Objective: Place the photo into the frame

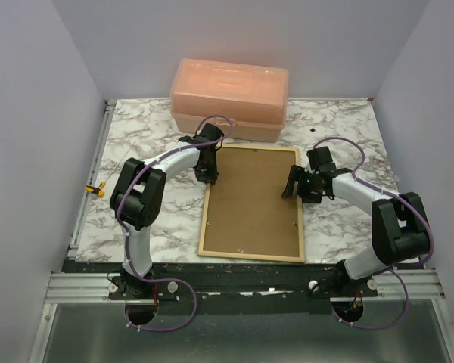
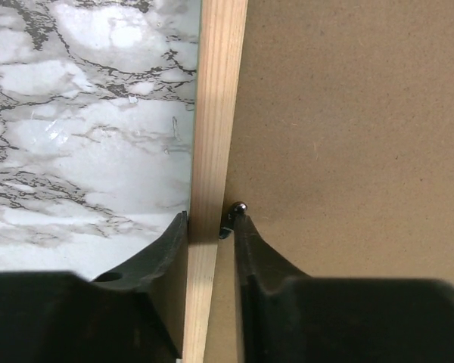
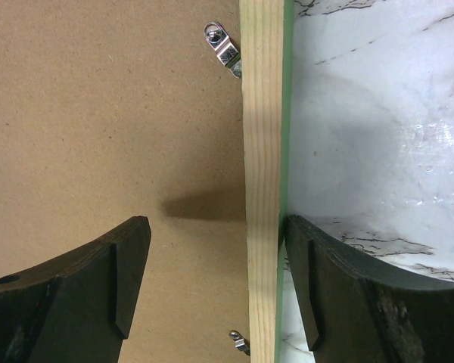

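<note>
The frame lies face down on the marble table, pale wood back up, with a brown backing board filling it. The photo is not in view. My left gripper is at the frame's left rail near the far corner. In the left wrist view the gripper is closed down on the wood rail, outer finger against its edge, inner finger at a small metal clip. My right gripper stands open astride the right rail, one finger over the board, the other touching the green outer edge.
A peach plastic box stands closed at the back, just beyond the frame's far rail. A small yellow-and-black object lies at the table's left edge. More metal clips sit along the inside of the right rail.
</note>
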`<state>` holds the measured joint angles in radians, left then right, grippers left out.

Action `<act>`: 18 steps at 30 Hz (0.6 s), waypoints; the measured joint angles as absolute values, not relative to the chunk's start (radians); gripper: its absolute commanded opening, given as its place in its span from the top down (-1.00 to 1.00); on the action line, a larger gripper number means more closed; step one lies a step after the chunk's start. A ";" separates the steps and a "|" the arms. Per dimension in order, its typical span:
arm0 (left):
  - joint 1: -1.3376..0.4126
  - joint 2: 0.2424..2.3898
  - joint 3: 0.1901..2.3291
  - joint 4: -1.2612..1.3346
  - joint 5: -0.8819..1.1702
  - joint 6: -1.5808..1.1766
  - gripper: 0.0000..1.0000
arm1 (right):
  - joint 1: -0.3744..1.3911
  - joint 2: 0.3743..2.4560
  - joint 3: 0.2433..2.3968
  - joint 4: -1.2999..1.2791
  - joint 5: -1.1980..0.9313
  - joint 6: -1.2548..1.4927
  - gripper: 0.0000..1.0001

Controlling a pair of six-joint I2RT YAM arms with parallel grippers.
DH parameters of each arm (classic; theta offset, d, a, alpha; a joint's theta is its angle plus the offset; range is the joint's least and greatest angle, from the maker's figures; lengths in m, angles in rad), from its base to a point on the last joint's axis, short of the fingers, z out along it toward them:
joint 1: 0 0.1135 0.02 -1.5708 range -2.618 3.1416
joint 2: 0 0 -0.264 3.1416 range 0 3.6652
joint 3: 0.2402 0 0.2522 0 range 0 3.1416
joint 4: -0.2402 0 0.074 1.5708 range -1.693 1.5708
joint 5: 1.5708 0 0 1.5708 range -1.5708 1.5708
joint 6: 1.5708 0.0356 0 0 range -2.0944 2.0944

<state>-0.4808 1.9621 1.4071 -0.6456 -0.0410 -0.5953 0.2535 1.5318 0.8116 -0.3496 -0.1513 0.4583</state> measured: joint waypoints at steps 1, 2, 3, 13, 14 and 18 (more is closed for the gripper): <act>-0.481 1.962 1.408 -0.646 -0.042 -0.594 0.82 | 0.253 1.532 0.812 -0.349 -0.151 0.458 -0.58; -0.482 1.962 1.408 -0.646 -0.043 -0.593 0.88 | 0.253 1.532 0.812 -0.350 -0.151 0.458 -0.58; -0.482 1.962 1.408 -0.645 -0.044 -0.591 0.96 | 0.253 1.532 0.812 -0.349 -0.152 0.455 -0.58; -0.482 1.936 1.361 -0.591 -0.038 -0.569 0.24 | 0.253 1.531 0.812 -0.349 -0.152 0.455 -0.58; -0.482 1.934 1.359 -0.588 -0.037 -0.566 0.11 | 0.253 1.531 0.812 -0.349 -0.152 0.455 -0.58; -0.482 1.936 1.362 -0.590 -0.038 -0.554 0.06 | 0.253 1.531 0.812 -0.349 -0.152 0.455 -0.58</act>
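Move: Between the left hand's nearly closed fingers lies the left rail of the frame, with the metal clip about 1 cm to the right of the hand point, at the inner finger and at roughly fingertip height. The next clip on that rail is some 13 cm back. The backing board's middle lies about 7 cm back and 13 cm to the right. From the right hand, the clip at the left rail is roughly 24 cm left and 5 cm ahead. Staying in place over the left rail, the left hand keeps its squeeze across rail and clip, outer finger on the rail's outside and inner finger on the clip. It then opens to nearly double the gap, its outer finger coming off the wood, with only a degree or two of wrist tilt and no lift. The right hand holds still, wide open astride the right rail, its outer finger still at the green outer edge. ##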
